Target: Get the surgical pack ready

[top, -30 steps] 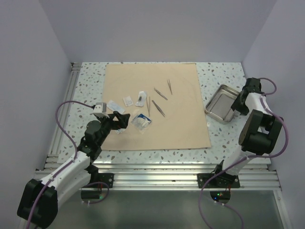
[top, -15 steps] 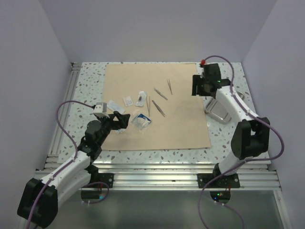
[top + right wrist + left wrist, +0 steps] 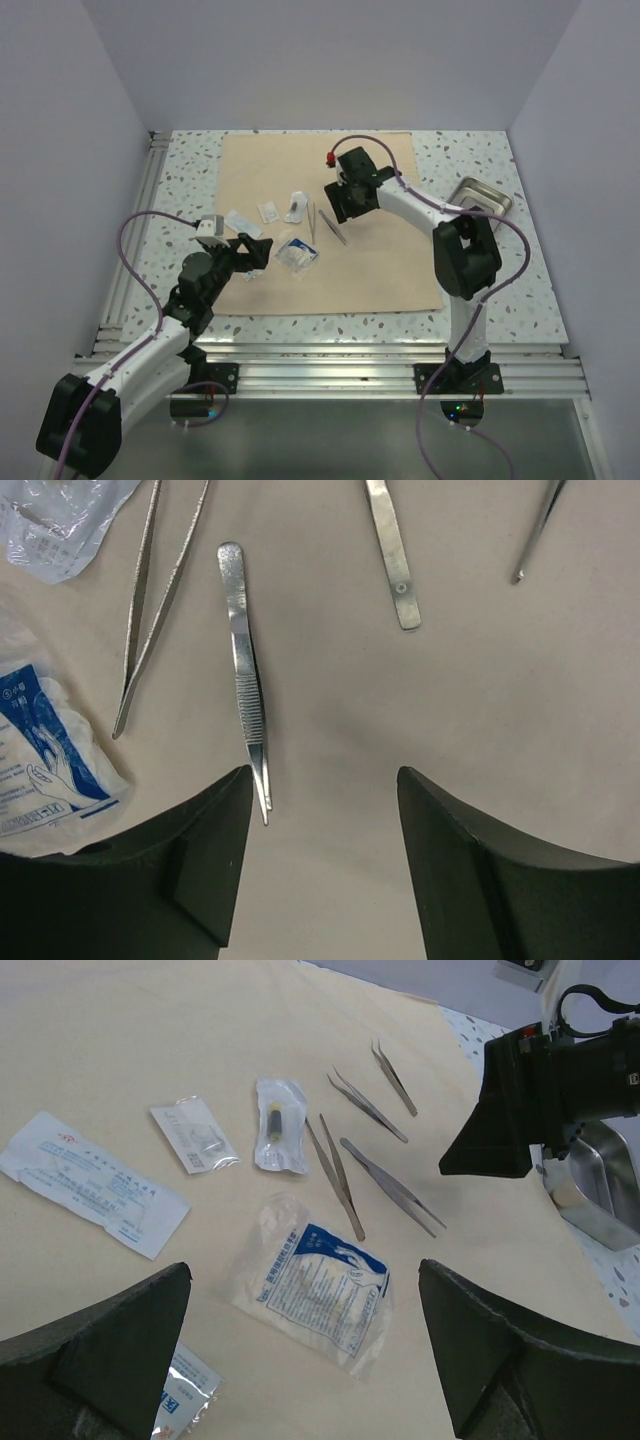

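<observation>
The beige wrap sheet (image 3: 380, 260) lies flat on the table. On it are thin steel tweezers (image 3: 333, 228) and several white sachets, among them a blue-printed glove sachet (image 3: 297, 253). The steel tray (image 3: 490, 192) stands off the sheet at the right, partly behind the right arm. My right gripper (image 3: 340, 205) is open and empty, low over the sheet; in the right wrist view its jaws (image 3: 322, 780) stand beside the tips of one pair of tweezers (image 3: 245, 680). My left gripper (image 3: 262, 252) is open and empty, raised to the left of the glove sachet (image 3: 320, 1295).
A long sachet (image 3: 85, 1185), a small sachet (image 3: 195, 1135) and a clear packet (image 3: 280, 1125) lie left of the tweezers. A foil sachet (image 3: 185, 1400) lies by my left finger. Further tweezers (image 3: 392, 550) lie beyond. Walls close in on three sides.
My right arm has swung from the tray at the right across to the middle of the sheet, over the tweezers. The left arm has not moved.
</observation>
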Robot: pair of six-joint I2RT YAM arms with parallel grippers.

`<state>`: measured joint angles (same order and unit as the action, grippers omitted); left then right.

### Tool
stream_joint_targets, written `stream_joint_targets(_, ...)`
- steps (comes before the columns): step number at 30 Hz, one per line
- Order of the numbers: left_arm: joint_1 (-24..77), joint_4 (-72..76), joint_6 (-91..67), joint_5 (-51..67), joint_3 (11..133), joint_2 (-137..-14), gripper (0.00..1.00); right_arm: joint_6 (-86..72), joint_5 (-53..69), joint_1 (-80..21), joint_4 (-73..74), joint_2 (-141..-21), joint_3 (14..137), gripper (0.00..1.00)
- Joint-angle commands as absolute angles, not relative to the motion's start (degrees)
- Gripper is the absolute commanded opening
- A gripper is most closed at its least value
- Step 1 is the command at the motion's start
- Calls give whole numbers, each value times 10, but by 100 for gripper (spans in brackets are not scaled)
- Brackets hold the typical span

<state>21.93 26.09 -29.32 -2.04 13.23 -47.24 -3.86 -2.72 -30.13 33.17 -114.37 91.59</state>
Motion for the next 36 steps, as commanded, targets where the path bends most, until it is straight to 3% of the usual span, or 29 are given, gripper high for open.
stream_joint_targets(1,222,283,-281,-30,138,-468,100,-17,-14,-314,335,-1167,961,63)
stream_joint_targets(9,223,281,-280,-30,139,-465,100,-8,-17,-346,343,-1226,992,60)
stream_joint_targets(15,223,282,-282,-26,140,-468,100,-8,-31,-355,344,-1251,992,50)
stream_joint_targets(23,222,282,-281,-26,140,-468,100,-8,-60,-359,339,-1245,981,13)
stream_joint_targets(26,223,282,-282,-25,140,-469,100,-12,-74,-358,325,-1214,955,6)
stream_joint_targets(30,223,283,-282,-24,140,-469,100,-28,-92,-344,324,-1163,936,2)
stream_joint_targets(36,222,283,-283,-22,140,-469,100,-104,-62,-234,286,-1051,858,2)
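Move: The ridged tweezers lie about 5 cm to the right hand's left, level with it fore and aft, and some 6 cm below. At that same depth, the thin-tipped tweezers lie about 11 cm left and 1 cm ahead, the curved tweezers 9 cm ahead and 5 cm left, and the glove packet 14 cm left and 7 cm back. From the left hand the ridged tweezers are roughly 12 cm ahead, 17 cm right and 12 cm below. Down about 6 cm and left about 5, the right hand sinks onto the ridged tweezers with a slight counter-clockwise turn, and its fingers close to pinch them across the ridged grip, on the tip side of their middle. It then lifts them some 4 cm while swinging back right, gathering speed, the fingers keeping their hold. ##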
